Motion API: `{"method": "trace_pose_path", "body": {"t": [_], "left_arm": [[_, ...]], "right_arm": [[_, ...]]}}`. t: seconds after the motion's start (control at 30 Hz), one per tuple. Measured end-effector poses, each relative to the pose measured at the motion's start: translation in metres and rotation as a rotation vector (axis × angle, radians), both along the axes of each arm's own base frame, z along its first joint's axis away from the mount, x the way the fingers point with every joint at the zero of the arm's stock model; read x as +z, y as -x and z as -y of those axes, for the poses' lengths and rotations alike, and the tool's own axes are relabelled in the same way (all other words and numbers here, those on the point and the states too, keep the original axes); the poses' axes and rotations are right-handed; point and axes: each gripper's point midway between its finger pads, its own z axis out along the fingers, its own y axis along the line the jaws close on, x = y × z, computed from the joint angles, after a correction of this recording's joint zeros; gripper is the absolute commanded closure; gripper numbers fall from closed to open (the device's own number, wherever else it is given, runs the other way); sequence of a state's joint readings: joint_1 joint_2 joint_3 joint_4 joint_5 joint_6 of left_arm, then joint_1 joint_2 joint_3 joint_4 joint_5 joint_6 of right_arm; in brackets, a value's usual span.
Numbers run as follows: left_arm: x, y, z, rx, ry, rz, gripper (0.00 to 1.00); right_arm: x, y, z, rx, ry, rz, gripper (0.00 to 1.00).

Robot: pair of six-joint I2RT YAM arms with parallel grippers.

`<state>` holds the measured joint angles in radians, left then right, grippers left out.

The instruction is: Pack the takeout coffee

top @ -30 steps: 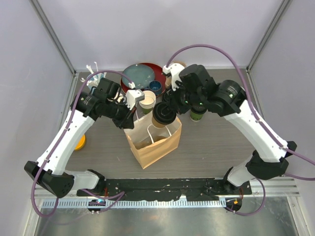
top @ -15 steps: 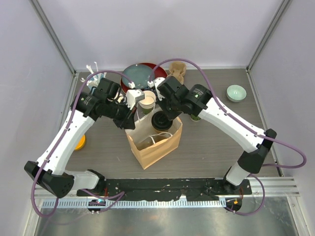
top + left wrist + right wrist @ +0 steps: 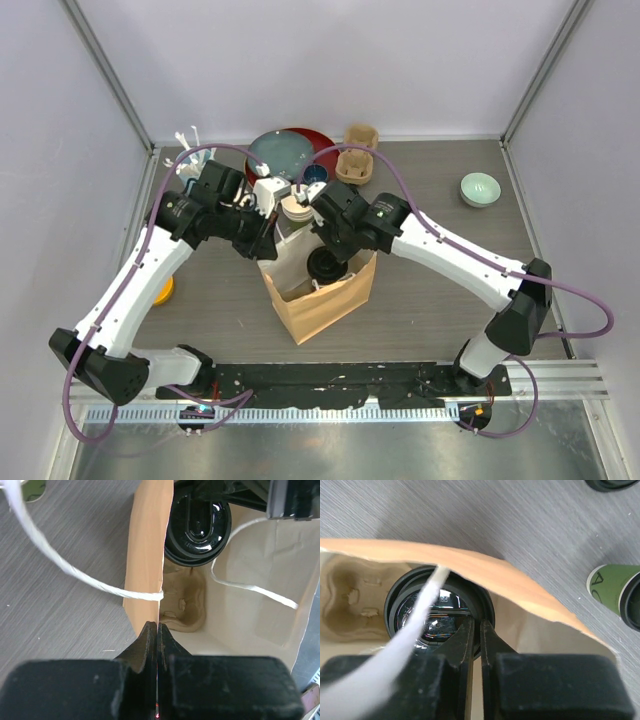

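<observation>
A brown paper bag (image 3: 325, 300) stands open at mid-table. My left gripper (image 3: 267, 243) is shut on the bag's left rim (image 3: 150, 555), the paper pinched between its fingertips (image 3: 158, 626). My right gripper (image 3: 476, 624) reaches into the bag, shut on the rim of a takeout coffee cup's black lid (image 3: 427, 617) (image 3: 197, 522) (image 3: 326, 264). The cup's sides are hidden. It hangs above a moulded pulp carrier (image 3: 186, 605) at the bag's bottom. A green-sided cup (image 3: 612, 587) with a black lid stands on the table beside the bag; the right arm covers it in the top view.
Behind the bag are a stack of cream cups (image 3: 296, 206), a red bowl with a teal plate (image 3: 285, 150), a small blue bowl (image 3: 317, 176) and pulp carriers (image 3: 360, 140). A pale green bowl (image 3: 479, 188) sits far right, a stirrer cup (image 3: 192, 155) far left, an orange object (image 3: 163, 290) near left.
My right arm has swung left and down, carrying the lidded cup from above the bag's mouth into the bag. The left gripper has kept its hold on the rim.
</observation>
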<state>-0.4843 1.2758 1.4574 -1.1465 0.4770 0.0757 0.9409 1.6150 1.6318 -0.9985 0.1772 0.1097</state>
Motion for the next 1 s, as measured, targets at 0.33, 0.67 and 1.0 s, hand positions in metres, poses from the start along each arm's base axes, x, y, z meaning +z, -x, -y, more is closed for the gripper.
{"method": "trace_pose_path", "body": {"t": [0.33,0.67,1.0], "left_arm": [[-0.001,-0.007,-0.005,0.032,-0.028,0.025,1.0],[-0.001,-0.008,-0.003,0.018,-0.023,0.034,1.0],[-0.004,-0.012,-0.003,0.046,-0.025,0.031,1.0]], "right_arm": [[-0.027,0.01,0.012,0.045,0.042,-0.018,0.99],[-0.057,0.009,0.017,0.039,0.05,-0.048,0.99],[-0.065,0.008,0.012,0.051,0.004,-0.026,0.99]]}}
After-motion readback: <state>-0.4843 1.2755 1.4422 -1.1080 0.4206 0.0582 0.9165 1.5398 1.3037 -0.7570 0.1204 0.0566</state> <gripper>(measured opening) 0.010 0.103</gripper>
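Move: The right hand, still gripping the brown lidded coffee cup inside the bag's mouth, has the cup carrier at the bag's bottom about 18 cm below, 3 cm back and 5 cm left. Outside the bag, the green lidded cup stands some 12 cm ahead and 14 cm right of this hand, the black lids about 22 cm ahead and 1 cm right. From the left hand, pinching the bag's rim, the carrier is roughly 11 cm right, 1 cm back and 23 cm down. Right hand lowers the gripped cup about 6.5 cm towards the carrier while the left keeps pinching the bag's rim. ##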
